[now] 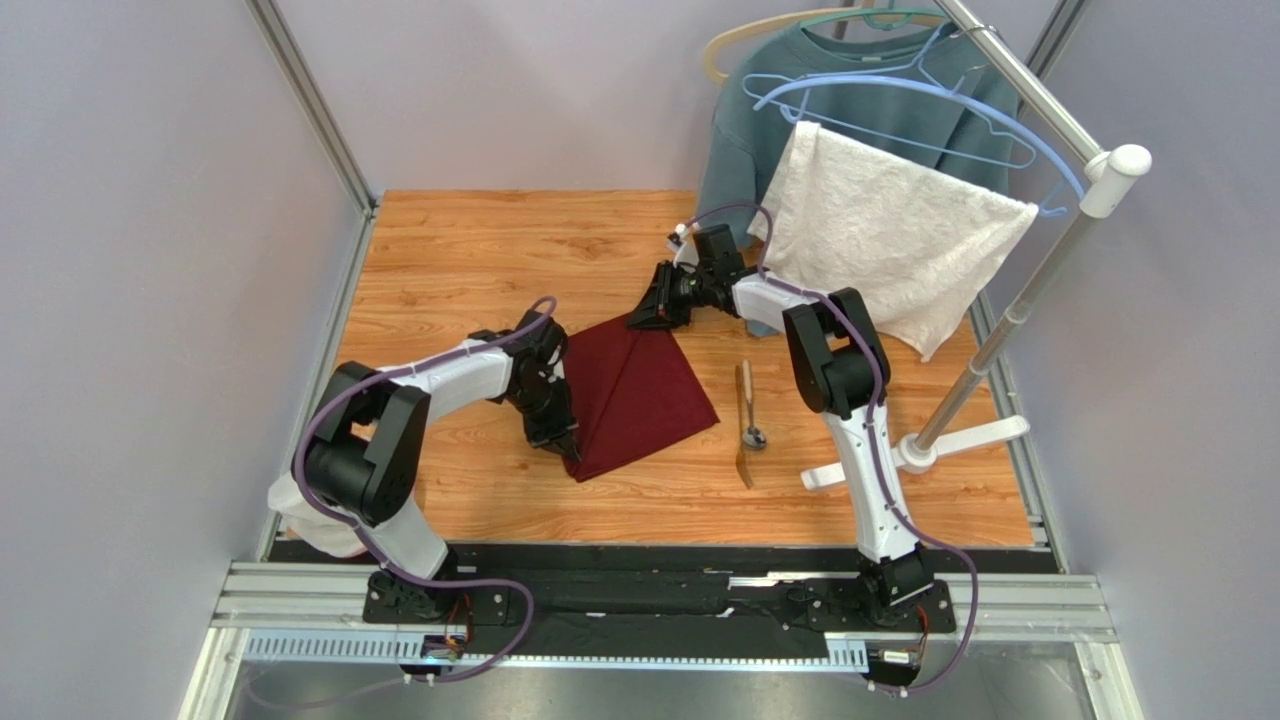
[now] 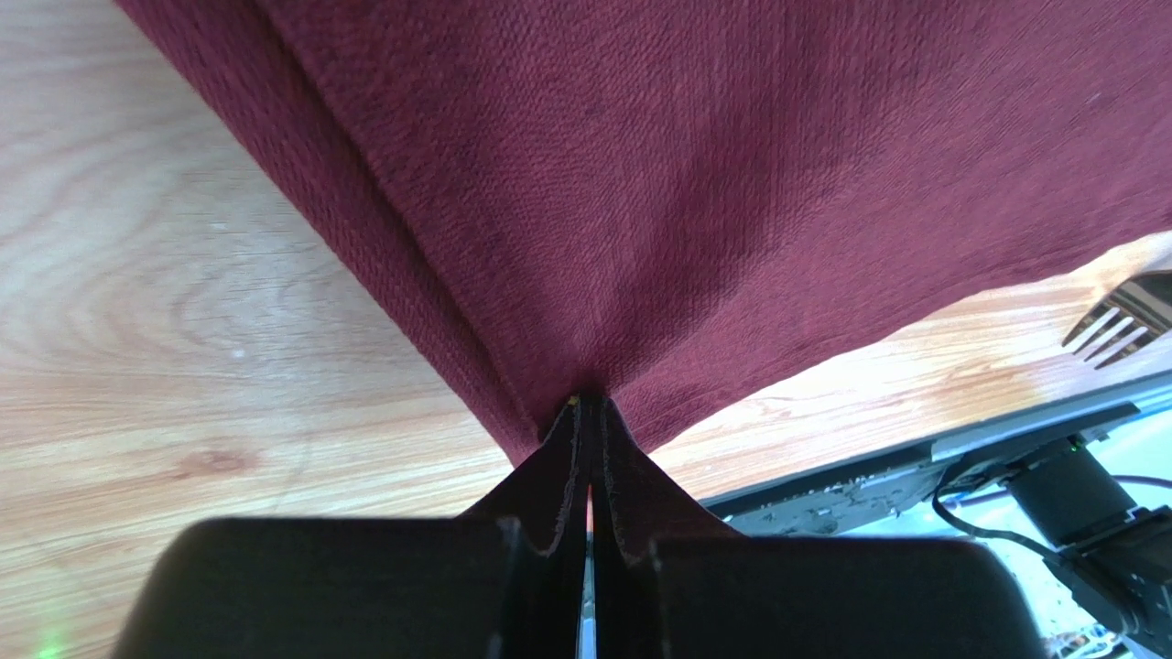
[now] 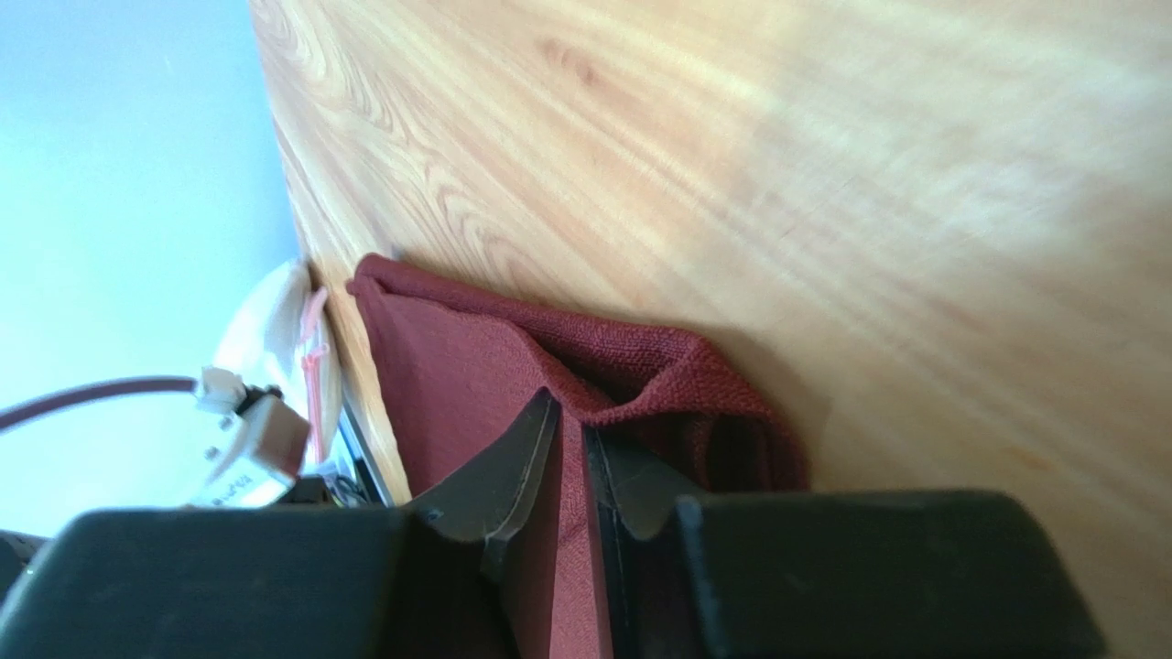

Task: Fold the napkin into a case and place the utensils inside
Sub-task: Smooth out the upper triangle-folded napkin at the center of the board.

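The maroon napkin (image 1: 639,393) lies on the wooden table (image 1: 451,255), folded to a slanted oblong. My left gripper (image 1: 568,447) is shut on its near left corner; in the left wrist view the cloth (image 2: 715,179) puckers into the closed fingertips (image 2: 589,405). My right gripper (image 1: 649,318) is at the far corner. There the right wrist view has a bunched fold of napkin (image 3: 454,371) pinched in its narrow jaws (image 3: 571,419). The utensils lie just right of the napkin: a silver spoon (image 1: 754,437) and a golden-brown fork-like piece (image 1: 744,393), whose tines (image 2: 1121,319) show in the left wrist view.
A white towel (image 1: 894,240) and a grey-blue sweatshirt (image 1: 751,113) hang on a rack at the back right. The rack's pole (image 1: 1037,285) and white foot (image 1: 917,447) stand right of the utensils. Metal frame posts border the table.
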Tool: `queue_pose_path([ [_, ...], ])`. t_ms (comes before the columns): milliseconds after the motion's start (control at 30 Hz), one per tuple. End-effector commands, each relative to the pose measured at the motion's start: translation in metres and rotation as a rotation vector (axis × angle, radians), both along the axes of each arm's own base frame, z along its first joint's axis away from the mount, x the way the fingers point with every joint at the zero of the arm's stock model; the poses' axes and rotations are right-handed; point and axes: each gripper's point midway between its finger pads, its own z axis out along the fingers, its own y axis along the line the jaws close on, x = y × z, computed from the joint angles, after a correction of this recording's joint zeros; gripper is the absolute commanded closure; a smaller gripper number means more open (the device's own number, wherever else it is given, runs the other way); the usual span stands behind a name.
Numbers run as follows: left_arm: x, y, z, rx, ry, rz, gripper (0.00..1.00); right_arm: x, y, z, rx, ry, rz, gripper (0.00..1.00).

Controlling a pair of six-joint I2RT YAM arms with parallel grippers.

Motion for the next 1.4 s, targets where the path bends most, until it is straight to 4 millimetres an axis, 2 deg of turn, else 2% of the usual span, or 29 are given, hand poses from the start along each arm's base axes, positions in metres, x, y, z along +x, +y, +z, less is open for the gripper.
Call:
queue_pose_path([
  [0,-0.004,-0.011,0.002,-0.016,-0.018,-0.007,1.0,0.031,-0.004,0.024,0.059,-0.075,-0.047,0.81],
  [133,-0.007,-0.015,0.018,-0.048,-0.049,-0.009,1.0,0.026,-0.002,0.037,0.073,-0.079,-0.021,0.79],
  [167,-0.004,-0.016,0.028,-0.061,-0.08,-0.009,1.0,0.024,-0.001,0.043,0.077,-0.087,-0.012,0.79],
  [267,-0.003,-0.014,0.043,-0.06,-0.106,-0.001,1.0,0.014,-0.003,0.046,0.054,-0.087,-0.004,0.77],
  [300,-0.002,-0.012,0.044,-0.049,-0.11,0.002,1.0,0.012,-0.002,0.058,0.062,-0.109,0.0,0.76],
  [333,-0.003,-0.012,0.044,-0.047,-0.112,0.005,1.0,0.009,-0.002,0.057,0.056,-0.11,0.003,0.75],
  [433,-0.006,-0.009,0.038,-0.03,-0.097,0.022,1.0,0.004,0.005,0.057,0.063,-0.108,0.018,0.74],
  [500,-0.011,-0.004,0.027,-0.002,-0.067,0.029,1.0,0.007,0.008,0.056,0.084,-0.105,0.018,0.74],
  [533,-0.014,-0.003,0.023,0.005,-0.053,0.038,1.0,0.008,0.009,0.046,0.078,-0.088,0.013,0.74],
  [567,-0.018,0.0,0.016,0.012,-0.04,0.038,1.0,0.013,0.008,0.046,0.078,-0.097,0.003,0.73],
  [667,-0.024,0.001,0.001,0.012,-0.015,0.036,1.0,0.02,0.008,0.024,0.064,-0.065,-0.012,0.73],
  [700,-0.026,0.0,-0.001,0.009,0.0,0.034,1.0,0.026,0.01,0.027,0.071,-0.075,-0.016,0.73],
  [733,-0.029,0.001,-0.007,0.018,0.022,0.031,1.0,0.028,0.01,0.016,0.067,-0.058,-0.02,0.73],
  [800,-0.031,-0.001,-0.011,0.01,0.034,0.018,1.0,0.035,0.013,0.019,0.076,-0.065,-0.023,0.73],
  [833,-0.032,0.0,-0.014,0.015,0.042,0.009,1.0,0.037,0.012,0.012,0.069,-0.057,-0.031,0.73],
  [900,-0.029,-0.001,-0.012,0.016,0.034,0.004,1.0,0.042,0.012,0.012,0.07,-0.054,-0.036,0.73],
  [1000,-0.019,0.001,0.004,0.023,-0.026,-0.004,0.99,0.044,0.011,0.017,0.072,-0.051,-0.034,0.73],
  [1067,-0.009,-0.001,0.026,0.015,-0.088,-0.015,0.92,0.045,0.01,0.025,0.062,-0.064,-0.026,0.73],
  [1133,0.0,0.0,0.046,0.002,-0.148,-0.025,0.83,0.047,0.01,0.042,0.055,-0.103,-0.014,0.72],
  [1167,0.007,-0.002,0.058,-0.012,-0.175,-0.023,0.79,0.043,0.007,0.042,0.033,-0.087,-0.012,0.71],
  [1200,0.014,0.002,0.066,-0.025,-0.191,-0.001,0.76,0.045,0.004,0.055,0.014,-0.113,-0.025,0.69],
  [1267,0.026,0.008,0.084,-0.055,-0.241,0.022,0.67,0.039,-0.004,0.059,-0.043,-0.124,-0.019,0.65],
  [1300,0.036,0.02,0.088,-0.064,-0.255,0.068,0.64,0.04,-0.01,0.064,-0.084,-0.144,-0.038,0.6],
  [1333,0.041,0.027,0.092,-0.071,-0.265,0.081,0.61,0.039,-0.015,0.079,-0.11,-0.177,-0.043,0.55],
  [1367,0.049,0.032,0.097,-0.084,-0.282,0.099,0.6,0.031,-0.022,0.08,-0.162,-0.185,-0.033,0.51],
])
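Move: The napkin's near corner, where the folded edge ends, lies about 4 cm back from the left hand and 1 cm to its right, about 1 cm lower. The napkin's right corner is some 5 cm ahead of and 17 cm to the right of that hand. For the right hand, the far corner is roughly 2 cm ahead and 2 cm to its right, just below; the spoon lies about 15 cm back and 13 cm to its right. Draw the shut left fingertips slightly back and right along the napkin, lift them about 4 cm, then set down again about 3 cm behind the start, by the near corner; finally open them and rise some 8 cm while going forward. Meanwhile nudge the right fingertips forward at the far corner, ease back, then go forward again, some 3.5 cm in all, parting them wider. ##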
